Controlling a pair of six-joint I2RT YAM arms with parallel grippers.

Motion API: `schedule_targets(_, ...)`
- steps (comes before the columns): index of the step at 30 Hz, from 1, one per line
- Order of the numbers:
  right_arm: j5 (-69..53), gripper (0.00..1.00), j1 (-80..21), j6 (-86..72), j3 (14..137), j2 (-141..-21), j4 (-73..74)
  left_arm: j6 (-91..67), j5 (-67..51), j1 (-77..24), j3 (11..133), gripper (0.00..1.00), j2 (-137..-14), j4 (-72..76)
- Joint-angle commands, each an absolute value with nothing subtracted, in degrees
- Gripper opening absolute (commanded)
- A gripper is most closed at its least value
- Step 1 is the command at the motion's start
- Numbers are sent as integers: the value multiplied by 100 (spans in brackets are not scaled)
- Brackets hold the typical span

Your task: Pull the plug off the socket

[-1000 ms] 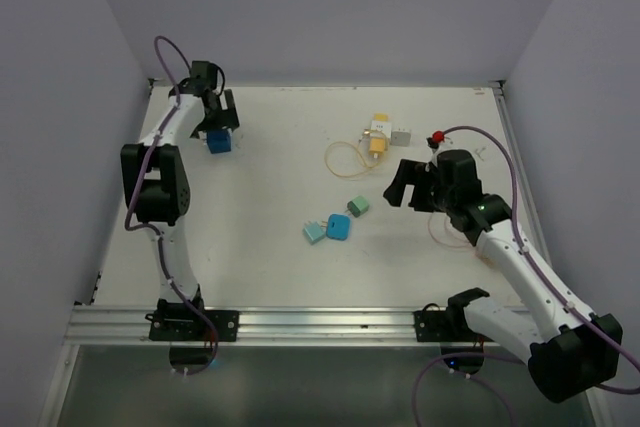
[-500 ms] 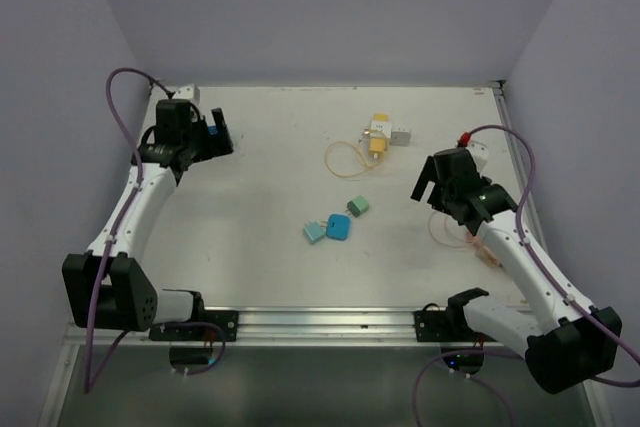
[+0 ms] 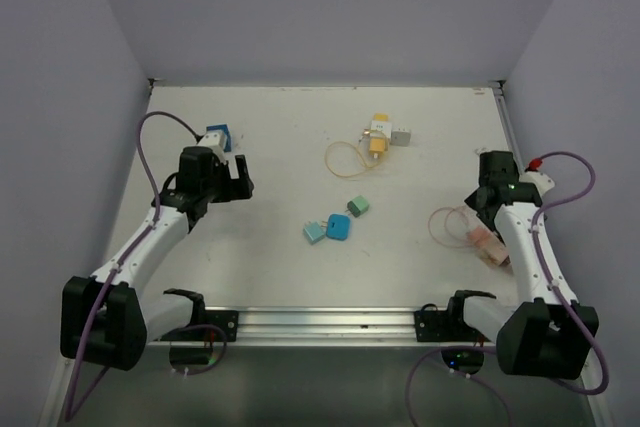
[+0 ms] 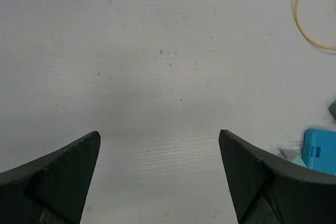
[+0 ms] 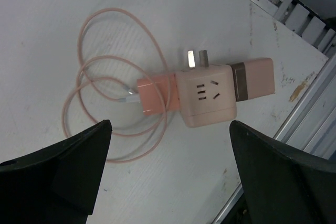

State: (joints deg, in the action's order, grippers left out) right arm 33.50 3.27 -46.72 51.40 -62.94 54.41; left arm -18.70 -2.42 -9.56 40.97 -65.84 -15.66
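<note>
A pink socket cube (image 5: pixel 207 95) lies on the table near the right edge. An orange-pink plug (image 5: pixel 155 95) with a coiled pink cable (image 5: pixel 100 108) sits in its left side. A pink adapter with a brown band (image 5: pixel 254 80) sits in its right side. My right gripper (image 5: pixel 170 124) hangs open just above and short of them, touching nothing. In the top view the socket (image 3: pixel 484 239) lies below that gripper (image 3: pixel 487 197). My left gripper (image 3: pixel 240 179) is open over bare table at the left (image 4: pixel 158 133).
A yellow socket with a grey plug (image 3: pixel 378 137) and a yellow cable loop (image 3: pixel 345 159) lie at the back centre. Green (image 3: pixel 358 206), blue (image 3: pixel 338 227) and teal (image 3: pixel 314 233) pieces lie mid-table. A blue cube (image 3: pixel 218 136) rests at the back left. A metal rail (image 5: pixel 307 17) borders the right edge.
The left arm has swung from the back-left corner toward the middle, leaving the blue cube behind. The right arm has pulled back to the right, over the pink socket.
</note>
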Motion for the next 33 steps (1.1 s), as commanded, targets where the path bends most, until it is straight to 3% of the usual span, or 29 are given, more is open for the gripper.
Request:
schedule_targets(1, 3384, 99, 746, -5080, 4914, -6144, 5432, -1732, -36, -1098, 4087, 98, -6539, -993)
schedule_targets(10, 2989, 99, 1555, -5519, 4764, -6407, 5195, -1723, -53, -1178, 4113, 98, -6706, -941)
schedule_targets(33, 2900, 97, 2048, -5933, 4219, -7057, 4527, -1705, -26, -1213, 4122, 98, -6838, -949)
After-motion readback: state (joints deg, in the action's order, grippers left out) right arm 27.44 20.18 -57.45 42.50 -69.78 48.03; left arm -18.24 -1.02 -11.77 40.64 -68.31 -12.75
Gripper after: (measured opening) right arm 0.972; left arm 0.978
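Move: The pink socket lies about 9 cm below the right hand, some 3 cm back and 4 cm to its right. Its cable plug sits on the socket's far left side, 1 cm ahead of the hand and 1 cm right. The black-banded plug is on the near right side, 7 cm back and 8 cm right; the pink cord's coil lies 2 cm ahead and 4 cm left. From the left hand the socket is about 57 cm right and 13 cm back. Bring the right gripper down about 7 cm onto the pink socket, first easing back and to the right by some 3 cm while sinking, then going mostly straight down. Turn the hand clockwise roughly 25 degrees on the way and tip the fingers a little steeper, keeping them wide open so they come to either side of the socket body. ##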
